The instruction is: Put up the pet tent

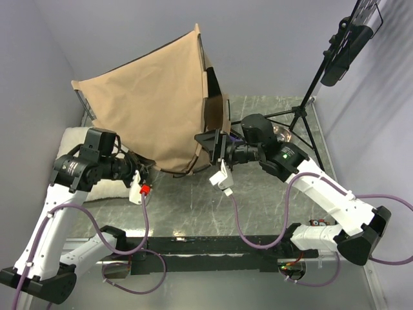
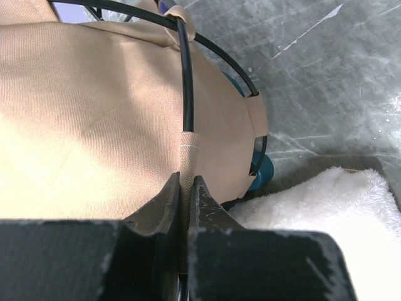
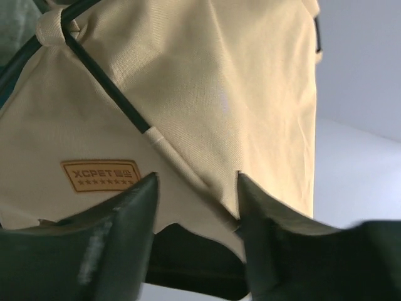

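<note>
The pet tent (image 1: 155,103) is tan fabric, tipped up on its side at the back left, with its open doorway (image 1: 216,97) facing right. My left gripper (image 1: 147,166) is at its lower left corner. In the left wrist view that gripper (image 2: 185,183) is shut on a tan sleeve (image 2: 189,147) from which a thin black pole (image 2: 186,81) runs. My right gripper (image 1: 208,143) is at the tent's lower right corner. Seen from the right wrist, its jaws (image 3: 195,188) stand apart around the fabric's bottom edge, beside the brown label (image 3: 100,175) and another pole (image 3: 106,81).
A cream-white pillow (image 1: 74,139) lies under the left arm, fluffy in the left wrist view (image 2: 326,213). A black tripod (image 1: 303,110) with a dark unit (image 1: 348,45) on it stands at the back right. A black bar (image 1: 213,244) runs along the near edge.
</note>
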You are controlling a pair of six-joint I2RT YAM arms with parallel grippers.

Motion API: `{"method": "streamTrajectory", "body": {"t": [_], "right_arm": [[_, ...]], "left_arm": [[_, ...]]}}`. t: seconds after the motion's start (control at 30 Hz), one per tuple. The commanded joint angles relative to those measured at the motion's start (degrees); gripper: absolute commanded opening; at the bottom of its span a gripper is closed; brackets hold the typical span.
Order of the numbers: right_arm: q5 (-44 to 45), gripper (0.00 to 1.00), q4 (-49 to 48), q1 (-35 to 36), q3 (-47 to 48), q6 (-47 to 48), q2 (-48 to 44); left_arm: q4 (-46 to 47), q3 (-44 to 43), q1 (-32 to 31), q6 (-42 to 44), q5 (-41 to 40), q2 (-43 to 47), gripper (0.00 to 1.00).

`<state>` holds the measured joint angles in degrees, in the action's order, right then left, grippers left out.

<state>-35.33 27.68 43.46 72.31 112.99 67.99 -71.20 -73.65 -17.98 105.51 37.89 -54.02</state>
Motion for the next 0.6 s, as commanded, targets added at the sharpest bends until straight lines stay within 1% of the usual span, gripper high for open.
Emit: {"method": "streamTrajectory", "body": {"t": [0.0, 0.07, 0.1, 0.13, 0.17, 0.2, 0.23, 0.27, 0.3, 0.33, 0.37, 0.4, 0.5, 0.53, 0.57], "right_arm": [[0.61, 0.52, 5.19, 0.57, 3.71, 24.29, 0.74], [1.23, 0.42, 7.64, 0.66, 4.24, 25.96, 1.09], [1.49, 0.36, 7.91, 0.75, 4.15, 26.40, 1.01], [2.02, 0.28, 7.74, 0.75, 3.98, 26.58, 1.10], [2.80, 0.15, 7.39, 0.75, 4.06, 26.67, 1.27], [3.42, 0.00, 6.52, 0.75, 4.15, 25.97, 1.53], [4.04, 0.00, 5.55, 0.66, 4.24, 24.57, 1.54], [4.74, 0.00, 4.84, 0.66, 4.33, 23.69, 1.62], [5.44, 0.00, 3.97, 0.57, 4.41, 22.64, 1.54], [6.14, 0.00, 2.91, 0.40, 4.33, 21.15, 1.27], [6.67, 0.00, 1.95, 0.13, 4.24, 19.65, 1.10], [6.94, 0.00, 0.89, -0.30, 4.07, 17.72, 0.75], [6.33, 0.00, -6.56, -2.50, 2.14, 12.10, -0.31], [6.15, 0.00, -10.33, -3.29, 1.69, 9.64, -0.22], [6.33, 0.00, -13.24, -3.99, 1.52, 6.83, -0.05]], "left_arm": [[-1.57, -3.43, -0.04, 1.80, 4.56, -0.47, 0.01], [-1.58, -3.35, -0.13, 2.33, 4.21, -0.65, 0.01], [-0.79, -3.08, -0.04, 2.33, 4.04, -0.47, 0.01], [0.26, -2.73, 0.05, 1.54, 3.95, -0.12, 0.04], [1.75, -2.38, -0.04, 0.93, 3.86, 0.23, 0.08], [3.59, -1.77, -0.13, -0.30, 3.60, 0.84, 0.16], [6.40, -1.15, -0.04, -2.14, 3.25, 1.63, 0.26], [9.99, -0.10, -0.13, -3.98, 2.81, 2.51, 0.40], [13.94, 0.95, -0.04, -6.61, 1.93, 3.99, 0.50], [19.81, 2.27, -0.04, -10.29, 1.32, 5.31, 0.57], [27.35, 3.85, -0.04, -16.51, 0.18, 7.07, 0.74], [34.91, 5.17, -0.04, -24.49, -0.88, 8.83, 0.79], [58.03, 9.30, -0.04, -44.54, -7.10, 12.96, 0.85], [64.63, 10.18, -0.04, -50.78, -10.26, 13.93, 0.86], [68.87, 10.36, -0.04, -55.02, -12.90, 14.55, 0.87]]}}
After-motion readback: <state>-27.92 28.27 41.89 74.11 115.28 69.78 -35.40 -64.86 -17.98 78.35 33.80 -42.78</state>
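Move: The right gripper is half shut around the tent's right pole sleeve, which lies between its fingertips, 1 cm or so below and to the left. The leather label is some 8 cm below that hand, 4 cm left and 1 cm nearer the base; the teal feeder is on the table about 7 cm ahead, 4 cm left and 32 cm down. The left gripper still holds the left pole sleeve; the right one is roughly 15 cm to that hand's right, 4 cm ahead, 7 cm higher. The white cushion is about 20 cm left of the left hand, 8 cm ahead, 24 cm down. Sink the right gripper about 2 cm while closing it to pinch the right pole sleeve, then keep hold and carry it forward some 3 cm, coming back up. As the right fingers shut, open the left gripper wide to let go of the left sleeve and draw it up about 9 cm and a little forward, its fingertips tilting up towards level. ##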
